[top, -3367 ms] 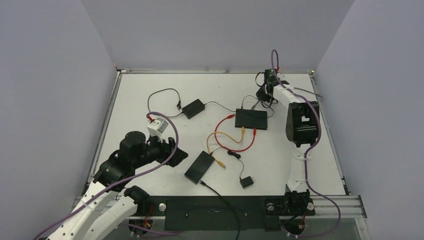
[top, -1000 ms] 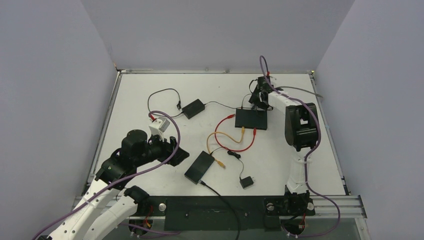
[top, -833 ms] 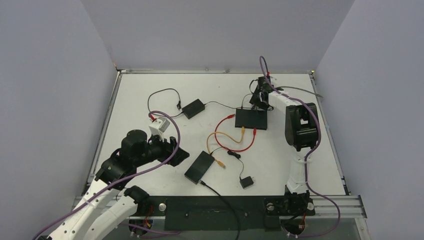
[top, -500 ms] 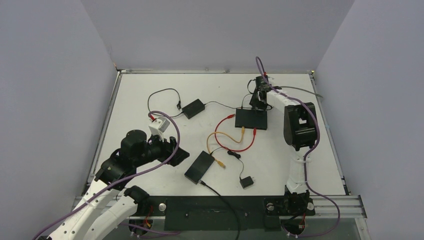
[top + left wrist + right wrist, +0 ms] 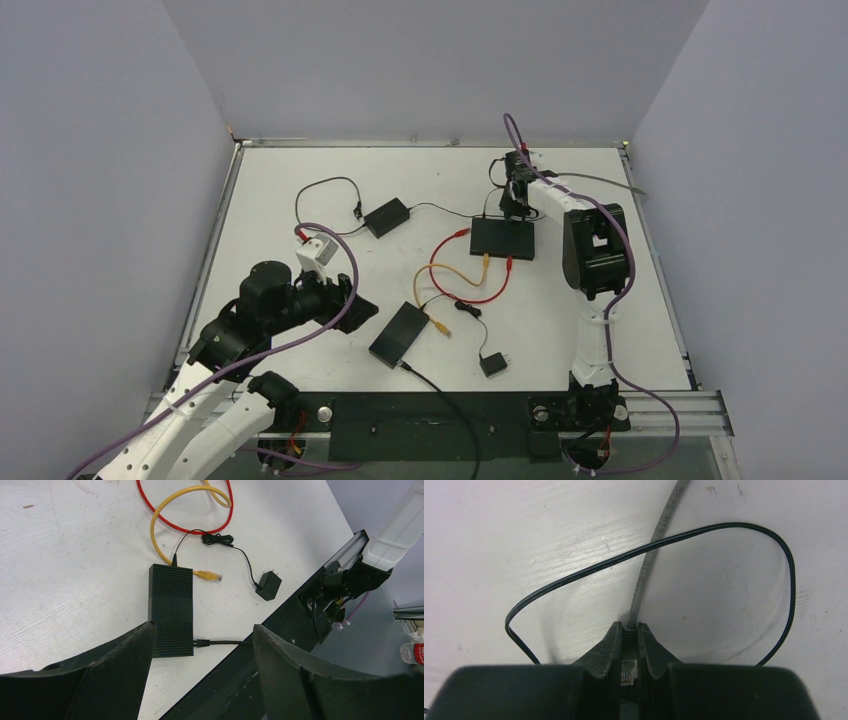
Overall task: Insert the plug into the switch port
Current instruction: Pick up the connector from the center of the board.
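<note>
The switch [image 5: 503, 238] is a flat black box at the back right of the table, with red and yellow cables plugged into its near side. Just behind its far edge, my right gripper [image 5: 512, 204] points down. In the right wrist view this gripper [image 5: 629, 630] is shut on the plug [image 5: 628, 667], a clear connector with a grey boot. The grey cable [image 5: 655, 542] runs away from the plug over the table. The switch is out of that view. Near the left front, my left gripper [image 5: 347, 303] hangs open and empty, as its own view [image 5: 203, 627] shows.
A second black box [image 5: 171, 610] lies near the front with a loose yellow plug [image 5: 208, 574] beside it. A red cable [image 5: 452, 270], a small power adapter [image 5: 492, 363] and a black brick [image 5: 386, 216] lie around. A thin black wire [image 5: 724, 527] loops past the plug.
My right gripper has shifted left and nearer to the switch's far edge, and its jaws have stayed closed on the plug. The left arm has stayed put.
</note>
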`<state>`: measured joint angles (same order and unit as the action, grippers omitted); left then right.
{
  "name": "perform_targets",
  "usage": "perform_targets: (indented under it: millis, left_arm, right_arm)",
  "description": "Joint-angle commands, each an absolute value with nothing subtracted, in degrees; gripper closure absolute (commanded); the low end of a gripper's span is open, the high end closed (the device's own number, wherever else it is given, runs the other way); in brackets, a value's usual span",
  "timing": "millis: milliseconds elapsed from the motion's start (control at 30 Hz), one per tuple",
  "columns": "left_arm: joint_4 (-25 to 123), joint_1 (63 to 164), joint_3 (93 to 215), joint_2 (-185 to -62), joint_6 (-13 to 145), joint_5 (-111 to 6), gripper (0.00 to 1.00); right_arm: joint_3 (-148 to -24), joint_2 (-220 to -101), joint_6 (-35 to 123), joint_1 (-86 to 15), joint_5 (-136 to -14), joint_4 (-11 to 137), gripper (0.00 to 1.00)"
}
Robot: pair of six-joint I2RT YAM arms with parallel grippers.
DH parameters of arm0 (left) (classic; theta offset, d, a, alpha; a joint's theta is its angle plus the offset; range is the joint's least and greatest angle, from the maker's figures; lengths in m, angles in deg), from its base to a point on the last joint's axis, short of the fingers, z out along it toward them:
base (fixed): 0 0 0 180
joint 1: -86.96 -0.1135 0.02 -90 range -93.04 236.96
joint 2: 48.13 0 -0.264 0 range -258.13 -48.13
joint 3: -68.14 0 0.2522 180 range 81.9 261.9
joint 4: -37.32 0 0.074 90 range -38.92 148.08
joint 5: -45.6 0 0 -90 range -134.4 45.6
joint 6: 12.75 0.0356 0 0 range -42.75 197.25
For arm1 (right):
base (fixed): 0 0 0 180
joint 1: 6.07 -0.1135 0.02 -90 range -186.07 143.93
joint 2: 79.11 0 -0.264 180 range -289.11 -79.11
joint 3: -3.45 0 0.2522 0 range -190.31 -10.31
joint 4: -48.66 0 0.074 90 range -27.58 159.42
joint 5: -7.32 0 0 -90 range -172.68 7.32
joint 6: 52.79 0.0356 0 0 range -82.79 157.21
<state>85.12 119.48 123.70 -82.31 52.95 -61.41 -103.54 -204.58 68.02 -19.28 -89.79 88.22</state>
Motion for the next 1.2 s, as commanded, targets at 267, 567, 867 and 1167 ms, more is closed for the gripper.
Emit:
perform_targets:
  millis: [267, 567, 867, 1167]
  left_arm:
    - [82.7, 119.3, 124.0, -82.2, 54.0, -62.0, 0.32]
    - [82.7, 119.3, 123.9, -82.4, 53.9, -61.9, 0.32]
    - [82.5, 119.2, 123.9, -82.9, 54.0, -62.4, 0.32]
    - [82.6, 119.3, 124.0, -81.9, 53.9, -61.9, 0.32]
  right_arm:
    - [-107.2, -201.0, 71.9, -19.2, -89.8, 89.6, 1.0]
    - [-109.3, -194.8, 73.4, -18.4, -87.7, 89.7, 1.0]
    - [-98.5, -186.2, 70.6, -20.9, -91.7, 87.6, 1.0]
    - [-89.1, -173.6, 70.6, -23.4, -90.0, 86.0, 1.0]
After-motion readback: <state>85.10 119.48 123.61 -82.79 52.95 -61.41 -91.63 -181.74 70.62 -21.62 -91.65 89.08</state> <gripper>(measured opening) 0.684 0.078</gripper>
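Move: My right fingers are already shut on the grey cable's plug, low at the board. The switch's middle lies about 8 cm back and a centimetre or two to the left, at roughly the same height; the yellow plug in its near edge is some 13 cm back and 6 cm left, and the loose red plug about 6 cm back and 11 cm left. From my left hand the switch is about 26 cm ahead, 27 cm right and 20 cm below. Keeping my right fingers closed on the grey plug, I lift it off the board, about 9 cm nearly straight up with a slight drift forward. Then I draw it back some 6 cm, still rising a little, over the far part of the switch, while my fingertips tilt about 10 degrees up and outward. ##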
